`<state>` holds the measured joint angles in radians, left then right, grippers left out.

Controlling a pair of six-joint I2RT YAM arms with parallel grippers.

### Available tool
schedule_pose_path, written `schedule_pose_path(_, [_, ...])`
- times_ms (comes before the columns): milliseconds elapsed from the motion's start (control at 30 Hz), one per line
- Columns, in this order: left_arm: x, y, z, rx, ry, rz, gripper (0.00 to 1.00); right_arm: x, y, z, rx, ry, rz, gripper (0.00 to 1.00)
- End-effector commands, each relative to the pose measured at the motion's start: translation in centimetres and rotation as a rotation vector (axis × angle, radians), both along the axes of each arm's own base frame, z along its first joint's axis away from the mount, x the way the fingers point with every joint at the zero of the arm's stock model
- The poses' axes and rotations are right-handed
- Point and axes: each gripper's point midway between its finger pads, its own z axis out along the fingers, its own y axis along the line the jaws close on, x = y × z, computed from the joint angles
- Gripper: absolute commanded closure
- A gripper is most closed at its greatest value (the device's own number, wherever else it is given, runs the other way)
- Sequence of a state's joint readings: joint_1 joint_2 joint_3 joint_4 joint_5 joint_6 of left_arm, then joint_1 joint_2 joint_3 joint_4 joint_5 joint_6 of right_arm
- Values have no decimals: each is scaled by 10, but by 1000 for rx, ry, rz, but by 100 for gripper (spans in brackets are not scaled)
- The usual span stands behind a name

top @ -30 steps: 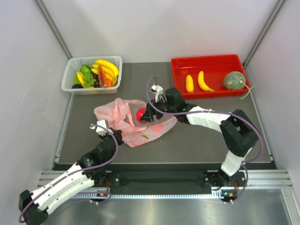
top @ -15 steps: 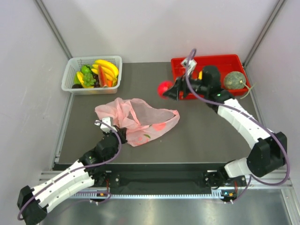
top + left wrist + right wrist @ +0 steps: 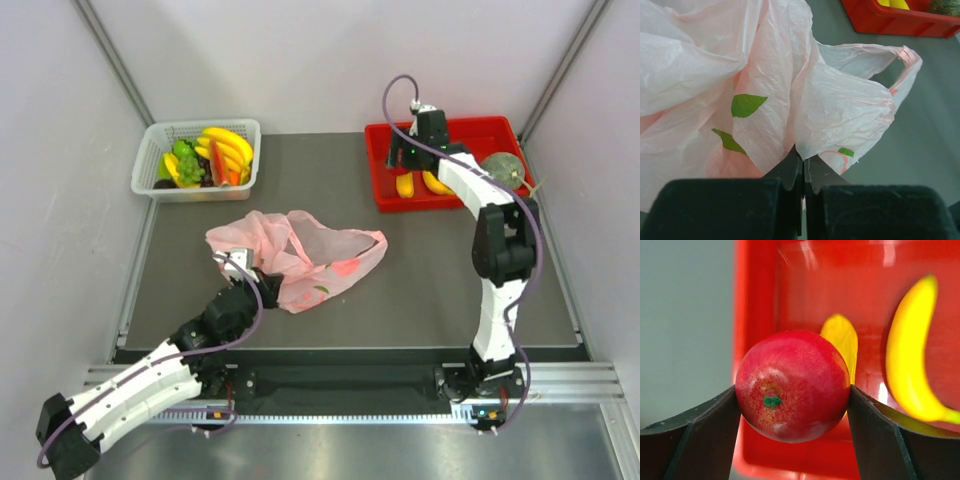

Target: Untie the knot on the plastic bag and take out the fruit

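The pink plastic bag (image 3: pixel 300 255) lies crumpled and open mid-table; no knot shows, and one loose loop handle (image 3: pixel 905 55) sticks out. My left gripper (image 3: pixel 258 287) is shut on the bag's near film (image 3: pixel 840 105), jaws pinched together (image 3: pixel 803 159). My right gripper (image 3: pixel 405 163) is over the left part of the red tray (image 3: pixel 450 130) and is gripping a red fruit (image 3: pixel 792 370) between wide-set jaws, held above the tray floor (image 3: pixel 805 280). In the tray lie a yellow oblong (image 3: pixel 404 185), a yellow banana (image 3: pixel 435 183) and the green melon (image 3: pixel 500 170).
A white basket (image 3: pixel 150 165) with larger bananas, grapes and slices stands at the back left. Metal frame posts and grey walls close in the table on both sides. The right arm stretches along the table's right side.
My right gripper has carried the red fruit from the bag, up and right, to above the red tray. The left gripper has kept its hold; the bag settled slightly flatter.
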<state>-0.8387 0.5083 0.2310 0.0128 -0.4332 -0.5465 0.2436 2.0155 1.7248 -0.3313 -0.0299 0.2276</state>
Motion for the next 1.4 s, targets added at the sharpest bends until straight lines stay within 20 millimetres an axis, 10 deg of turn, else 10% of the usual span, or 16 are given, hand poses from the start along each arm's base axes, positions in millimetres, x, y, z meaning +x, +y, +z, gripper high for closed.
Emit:
schedule_pose_path(0, [0, -17, 42, -89, -85, -74, 100, 14, -2, -5, -27, 28, -29, 100])
schedule_pose_path(300, [-2, -23, 50, -114, -117, -111, 100, 17, 7, -61, -17, 161, 10, 100])
schedule_pose_path(633, [-3, -14, 48, -117, -118, -78, 100, 14, -53, -71, -232, 198, -210, 100])
schedule_pose_path(700, [-3, -12, 49, -122, -124, -72, 100, 16, -60, -51, -241, 147, -231, 87])
schedule_pose_path(800, [-3, -9, 50, -122, -126, -59, 100, 9, -54, -29, -216, 104, -180, 25])
schedule_pose_path(867, [-3, -7, 52, -123, -128, -49, 100, 3, -41, 1, -180, 47, -117, 0])
schedule_pose_path(1100, [3, 23, 34, -81, -48, 121, 100, -63, 20, 84, -30, -133, 117, 1])
schedule_pose_path(1200, [6, 46, 30, -76, -23, 258, 76, -103, 64, 104, -11, -166, 260, 0])
schedule_pose_path(1367, [6, 55, 38, -112, -42, 300, 24, -170, 139, 80, -27, -104, 531, 0])
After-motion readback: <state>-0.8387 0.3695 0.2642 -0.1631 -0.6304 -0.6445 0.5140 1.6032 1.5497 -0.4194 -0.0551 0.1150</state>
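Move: The right hand holds the red fruit above the red box's left part; the landing spot is about 4 cm right, 1 cm ahead and 9 cm below. The yellow fruit lies some 4 cm right and 1 cm back, the banana about 13 cm right and level, both roughly 11 cm down. The left hand pinches the pink bag, whose middle is about 5 cm ahead, 4 cm right and 5 cm below. Right hand lowers the fruit 9 cm into the box, releases, rises back and left; left fingers free the bag. ##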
